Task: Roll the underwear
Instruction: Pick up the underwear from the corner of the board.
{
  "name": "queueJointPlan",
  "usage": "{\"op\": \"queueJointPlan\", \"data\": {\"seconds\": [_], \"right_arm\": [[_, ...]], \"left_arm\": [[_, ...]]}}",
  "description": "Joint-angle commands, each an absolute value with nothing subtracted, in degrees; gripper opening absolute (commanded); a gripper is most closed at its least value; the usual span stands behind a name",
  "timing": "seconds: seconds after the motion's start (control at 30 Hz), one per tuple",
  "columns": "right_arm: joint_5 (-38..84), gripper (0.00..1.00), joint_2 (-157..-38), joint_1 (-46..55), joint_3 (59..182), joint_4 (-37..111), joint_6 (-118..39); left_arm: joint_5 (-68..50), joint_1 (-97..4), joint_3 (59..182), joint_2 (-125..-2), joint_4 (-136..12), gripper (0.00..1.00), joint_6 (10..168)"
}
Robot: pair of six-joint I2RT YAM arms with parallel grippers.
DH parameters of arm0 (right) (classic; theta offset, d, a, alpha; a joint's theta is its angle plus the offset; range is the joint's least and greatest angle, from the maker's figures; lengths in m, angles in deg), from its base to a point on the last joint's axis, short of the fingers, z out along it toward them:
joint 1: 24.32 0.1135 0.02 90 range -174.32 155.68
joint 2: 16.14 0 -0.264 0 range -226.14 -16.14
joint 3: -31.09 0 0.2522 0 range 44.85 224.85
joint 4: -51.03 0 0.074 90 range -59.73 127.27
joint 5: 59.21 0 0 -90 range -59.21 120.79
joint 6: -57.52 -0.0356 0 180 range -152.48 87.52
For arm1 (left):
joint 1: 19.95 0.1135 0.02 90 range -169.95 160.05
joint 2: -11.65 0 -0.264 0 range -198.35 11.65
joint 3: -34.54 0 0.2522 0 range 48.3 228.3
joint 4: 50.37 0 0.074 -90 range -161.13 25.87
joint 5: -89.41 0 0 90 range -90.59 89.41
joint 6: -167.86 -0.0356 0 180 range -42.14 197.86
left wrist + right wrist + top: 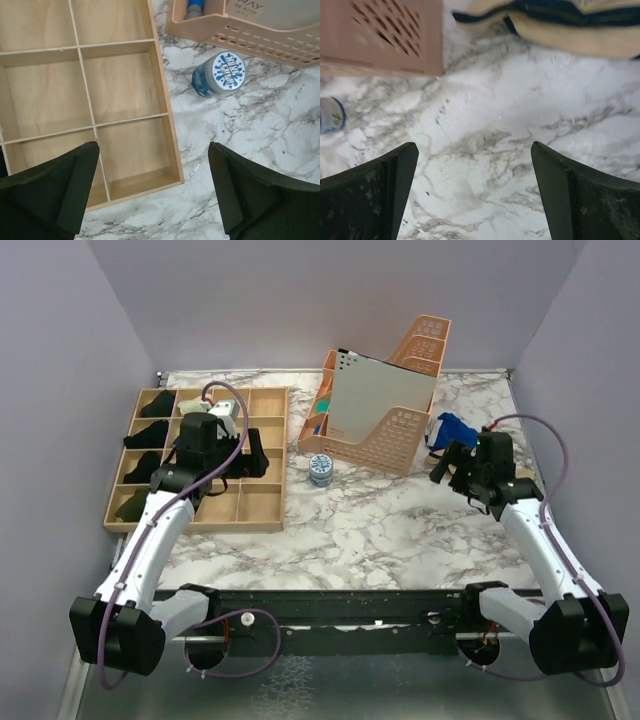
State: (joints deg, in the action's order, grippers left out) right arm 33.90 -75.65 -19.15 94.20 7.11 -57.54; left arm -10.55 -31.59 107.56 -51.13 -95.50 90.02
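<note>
The underwear (456,429) is a blue bundle on the marble at the back right, just right of the peach file rack. In the right wrist view the underwear (555,22) shows as beige cloth with a navy band along the top edge. My right gripper (446,462) hovers just in front of it, open; in its own view the right gripper (472,150) has only bare marble between its fingers. Over the right side of the wooden tray (262,506), my left gripper (252,456) is also open and holds nothing. From the wrist, the left gripper (152,150) straddles the tray's near right corner.
The wooden tray (165,100) has several compartments; dark rolled garments (143,434) fill its left column. A peach file rack (385,435) with a grey folder stands at the back centre. A small round blue-white tin (321,468) sits in front of it, tin (220,74).
</note>
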Motion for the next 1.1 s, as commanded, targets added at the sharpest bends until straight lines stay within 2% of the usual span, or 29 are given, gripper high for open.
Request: {"op": "queueJointPlan", "data": {"seconds": [0.0, 0.1, 0.2, 0.3, 0.47, 0.7, 0.9, 1.07], "right_arm": [[30.2, 1.00, -76.6, -19.3, 89.2, 8.1, -61.7], [15.9, 1.00, -74.3, -19.3, 83.0, 16.9, -58.6], [0.2, 1.00, -70.6, -19.2, 74.7, 32.4, -62.4], [-1.0, 1.00, -71.3, -19.1, 72.9, 36.8, -65.1], [3.4, 0.98, -75.1, -16.4, 76.4, 39.0, -65.9], [26.1, 0.99, -86.2, 3.8, 86.8, 40.1, -65.5], [42.1, 0.99, -90.8, 5.5, 91.0, 44.8, -64.1], [48.2, 1.00, -96.4, 5.3, 96.9, 43.1, -57.8]], "left_arm": [[-7.8, -31.5, 101.9, -47.4, -89.5, 0.99, 91.6], [-6.5, -31.4, 97.0, -45.0, -85.3, 0.99, 93.3], [-6.3, -31.0, 94.1, -43.7, -83.8, 0.99, 94.8], [-4.9, -30.9, 94.0, -43.5, -84.2, 0.99, 95.6], [-2.5, -30.3, 93.9, -43.4, -85.2, 0.99, 95.6], [-1.9, -29.7, 93.6, -43.7, -85.9, 0.99, 96.2], [-1.2, -29.4, 93.5, -44.0, -86.5, 0.99, 96.1], [-4.0, -29.4, 93.5, -44.4, -86.4, 0.99, 95.7]]}}
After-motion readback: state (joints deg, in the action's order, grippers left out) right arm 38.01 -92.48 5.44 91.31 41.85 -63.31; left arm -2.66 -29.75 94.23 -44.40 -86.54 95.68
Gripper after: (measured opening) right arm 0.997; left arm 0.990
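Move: The blue underwear lies about 17 cm ahead of the right hand, some 6 cm to its right and roughly 15 cm below. The beige-and-navy cloths are about 9 cm ahead and 14 cm to its right. The peach organizer's middle is some 19 cm ahead and 19 cm left, the slime tub about 6 cm ahead and 34 cm left. From the left hand the blue underwear is about 17 cm ahead and 60 cm right. Leftward in a quick sweep, the open right hand first sinks about 6 cm, then swings nearly 20 cm left, away from the underwear, climbing back and yawing some 30 degrees counter-clockwise. It then bends forward and slightly right towards the organizer's latticed front, its yaw partly undone and fingers tilting up. The left hand, also open, sinks 4 cm and drifts 3 cm left over the wooden tray. ##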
